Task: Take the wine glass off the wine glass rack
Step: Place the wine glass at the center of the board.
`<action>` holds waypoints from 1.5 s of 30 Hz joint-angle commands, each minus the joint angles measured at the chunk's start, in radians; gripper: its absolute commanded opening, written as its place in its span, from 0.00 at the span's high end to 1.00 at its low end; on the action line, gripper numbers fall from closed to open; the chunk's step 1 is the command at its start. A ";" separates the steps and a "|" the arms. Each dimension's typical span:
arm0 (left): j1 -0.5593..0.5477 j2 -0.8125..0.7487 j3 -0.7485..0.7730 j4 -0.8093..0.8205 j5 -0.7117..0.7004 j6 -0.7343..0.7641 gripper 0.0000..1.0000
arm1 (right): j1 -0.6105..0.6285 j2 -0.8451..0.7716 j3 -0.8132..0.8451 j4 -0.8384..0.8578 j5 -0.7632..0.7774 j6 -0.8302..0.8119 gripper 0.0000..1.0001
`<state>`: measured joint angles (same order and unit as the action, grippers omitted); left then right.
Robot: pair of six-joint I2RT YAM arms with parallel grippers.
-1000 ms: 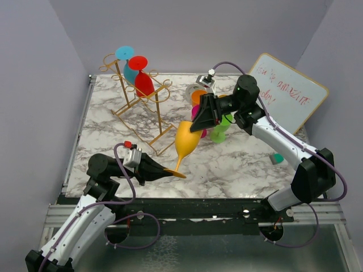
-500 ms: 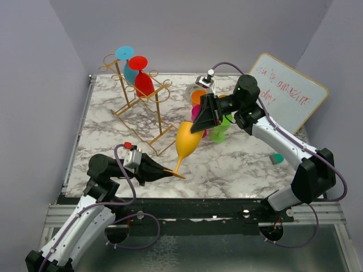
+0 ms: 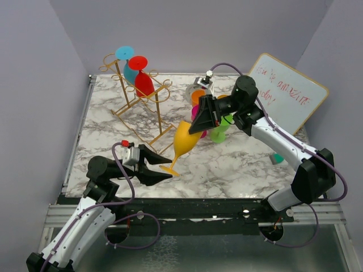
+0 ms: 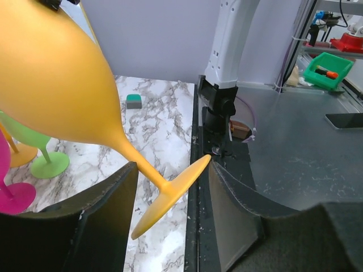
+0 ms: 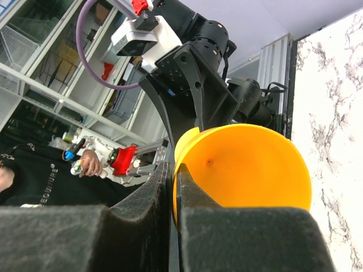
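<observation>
The yellow wine glass [image 3: 185, 141] hangs tilted over the table's front middle, clear of the gold wine glass rack [image 3: 142, 107] at the back left. My right gripper [image 3: 197, 128] is shut on the bowl's rim, one finger inside the yellow wine glass [image 5: 249, 164] and one outside; in its own view the right gripper [image 5: 173, 170] pinches the thin wall. My left gripper [image 3: 165, 169] stands open around the foot. In the left wrist view the foot [image 4: 170, 192] lies between the spread fingers of the left gripper [image 4: 173, 170], its edge close to the right finger.
A red glass [image 3: 143, 82] and a blue glass [image 3: 129, 69] hang on the rack. Green [image 3: 220, 131], magenta and orange glasses stand behind the right gripper. A whiteboard [image 3: 289, 93] leans at the back right. A teal block [image 3: 276, 158] lies near the right edge.
My left gripper has opened and let go of the yellow glass's foot. The right gripper has tightened on the rim, and the glass has shifted slightly left.
</observation>
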<state>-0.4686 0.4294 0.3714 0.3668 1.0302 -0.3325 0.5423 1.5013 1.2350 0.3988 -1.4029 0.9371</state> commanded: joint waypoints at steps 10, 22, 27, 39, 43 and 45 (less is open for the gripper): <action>0.001 0.013 0.049 0.007 -0.029 -0.040 0.20 | 0.002 -0.055 0.082 -0.753 0.138 -0.574 0.99; 0.001 0.106 0.079 -0.018 -0.048 0.033 0.01 | 0.002 -0.228 0.001 -1.167 0.746 -0.781 0.99; 0.001 0.084 0.075 -0.026 -0.047 0.062 0.01 | 0.002 -0.300 -0.057 -1.169 1.103 -0.793 1.00; 0.001 0.048 0.071 -0.077 -0.087 0.064 0.01 | 0.003 -0.392 -0.128 -1.105 1.689 -0.729 0.99; 0.001 0.054 0.082 -0.115 -0.117 0.077 0.01 | 0.001 -0.403 -0.143 -1.088 1.856 -0.690 0.99; 0.001 0.061 0.095 -0.150 -0.149 0.088 0.01 | -0.012 -0.379 -0.139 -1.075 1.876 -0.667 0.99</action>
<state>-0.4686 0.4870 0.4320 0.2867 0.9497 -0.2775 0.5423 1.1095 1.1007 -0.7246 0.2729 0.2180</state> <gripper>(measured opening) 0.987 0.076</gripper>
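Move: The right gripper still pinches the rim of the tilted yellow wine glass. The free spot for it on the marble board lies about 10 cm ahead, 22 cm right and 33 cm below. The standing green glass is some 14 cm ahead and 11 cm right, the pink one 16 cm ahead and 3 cm right, both middles 25 cm down. From the half-open left gripper, around the glass's foot, that spot is roughly 19 cm ahead, 31 cm right and 25 cm down. Carry the yellow glass by its rim with the right gripper kept shut: start down, then swing about 20 cm right, dropping some 14 cm and going forward towards the free spot right of the green glass, turning the hand roughly 100 degrees clockwise and downward so its fingers go from pointing left to forward and down. Meanwhile spread the left fingers wide, that hand staying nearly in place. ##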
